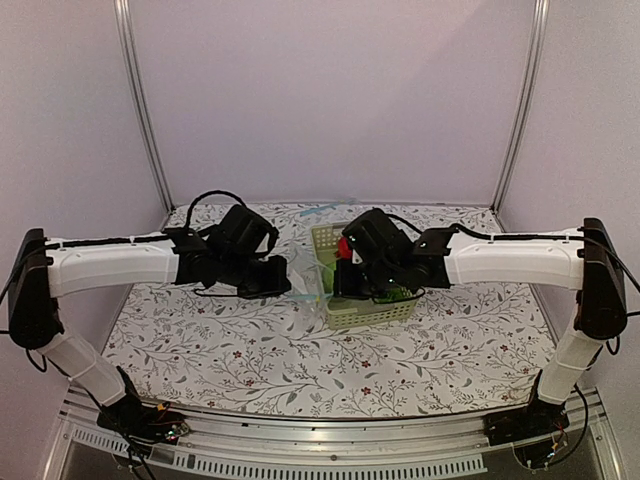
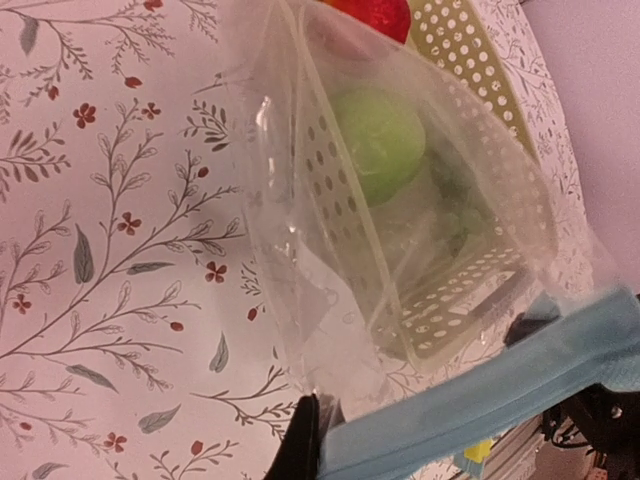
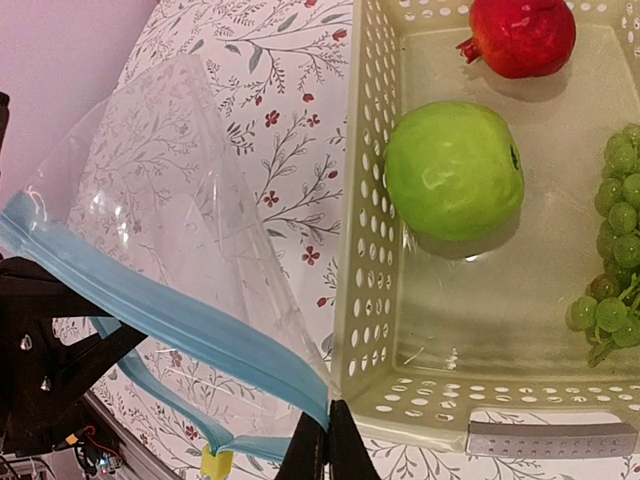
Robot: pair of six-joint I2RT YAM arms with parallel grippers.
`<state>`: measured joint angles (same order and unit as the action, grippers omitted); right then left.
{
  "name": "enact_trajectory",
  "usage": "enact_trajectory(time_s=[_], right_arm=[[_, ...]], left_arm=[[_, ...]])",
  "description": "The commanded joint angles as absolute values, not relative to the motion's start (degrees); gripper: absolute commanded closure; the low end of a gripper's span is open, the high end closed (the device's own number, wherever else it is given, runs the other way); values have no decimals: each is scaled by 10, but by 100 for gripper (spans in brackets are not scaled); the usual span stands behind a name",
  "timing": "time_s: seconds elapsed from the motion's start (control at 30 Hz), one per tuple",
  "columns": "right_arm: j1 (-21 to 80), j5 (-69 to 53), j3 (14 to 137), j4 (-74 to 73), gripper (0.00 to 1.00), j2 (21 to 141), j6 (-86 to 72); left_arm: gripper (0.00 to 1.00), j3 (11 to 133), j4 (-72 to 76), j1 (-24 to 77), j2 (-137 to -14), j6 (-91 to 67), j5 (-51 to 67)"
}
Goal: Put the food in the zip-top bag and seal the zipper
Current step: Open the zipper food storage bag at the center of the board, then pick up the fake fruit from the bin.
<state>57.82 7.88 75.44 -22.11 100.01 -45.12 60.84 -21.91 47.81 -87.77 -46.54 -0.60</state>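
The clear zip-top bag [image 3: 170, 200] hangs stretched between my two grippers, just left of the basket. Its light blue zipper [image 3: 190, 320] runs from one gripper to the other. My right gripper [image 3: 328, 428] is shut on the zipper's end, next to the basket's corner. My left gripper [image 2: 318, 425] is shut on the other end of that strip [image 2: 480, 400]. The food lies in the basket, outside the bag: a green apple [image 3: 455, 170] and a red fruit [image 3: 520, 35]. In the top view both grippers, left [image 1: 278, 277] and right [image 1: 340, 283], hover by the basket's left side.
A pale green perforated basket [image 3: 365, 250] stands on the flowered table [image 1: 220, 340] and also holds green grapes [image 3: 615, 280]. A small yellow slider tab [image 3: 213, 462] sits on the zipper. Grey walls and metal posts [image 1: 145, 110] enclose the table.
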Motion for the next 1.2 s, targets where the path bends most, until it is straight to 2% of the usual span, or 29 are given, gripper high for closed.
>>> enact_trajectory(time_s=[0.0,0.03,0.1,0.13,0.27,0.5,0.8,1.17], right_arm=[[579,95,765,-234,93,1001,-465],[579,86,764,-228,87,997,-454],[580,63,758,-211,67,984,-436],[580,51,758,-210,60,971,-417],[577,52,743,-228,45,914,-374],[500,34,731,-331,43,887,-340],[442,31,781,-409,41,999,-277],[431,126,846,-437,34,1127,-259]], left_arm=[[99,614,-245,483,-876,-453,-4],[99,617,-248,483,-882,-452,-4],[99,626,-253,481,-894,-447,13],[99,632,-260,480,-901,-445,15],[100,652,-275,473,-917,-436,18],[100,671,-285,463,-937,-422,40],[100,695,-286,462,-974,-416,67],[100,694,-248,462,-1002,-420,98]])
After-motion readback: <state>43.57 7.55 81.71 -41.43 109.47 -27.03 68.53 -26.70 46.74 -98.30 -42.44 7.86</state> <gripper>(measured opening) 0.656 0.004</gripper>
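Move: The grapes lie in the basket about 8 cm ahead of the right hand, 13 cm to its right and 12 cm below. From that hand the green fruit is some 9 cm ahead and 1 cm right, the red fruit roughly 18 cm ahead and 4 cm right, both about 10 cm below. From the left hand the grapes lie about 8 cm ahead, 22 cm right and 11 cm below. Right hand releases the zipper rim, arcs up, some 11 cm right and down towards the grapes; left keeps pinching. ##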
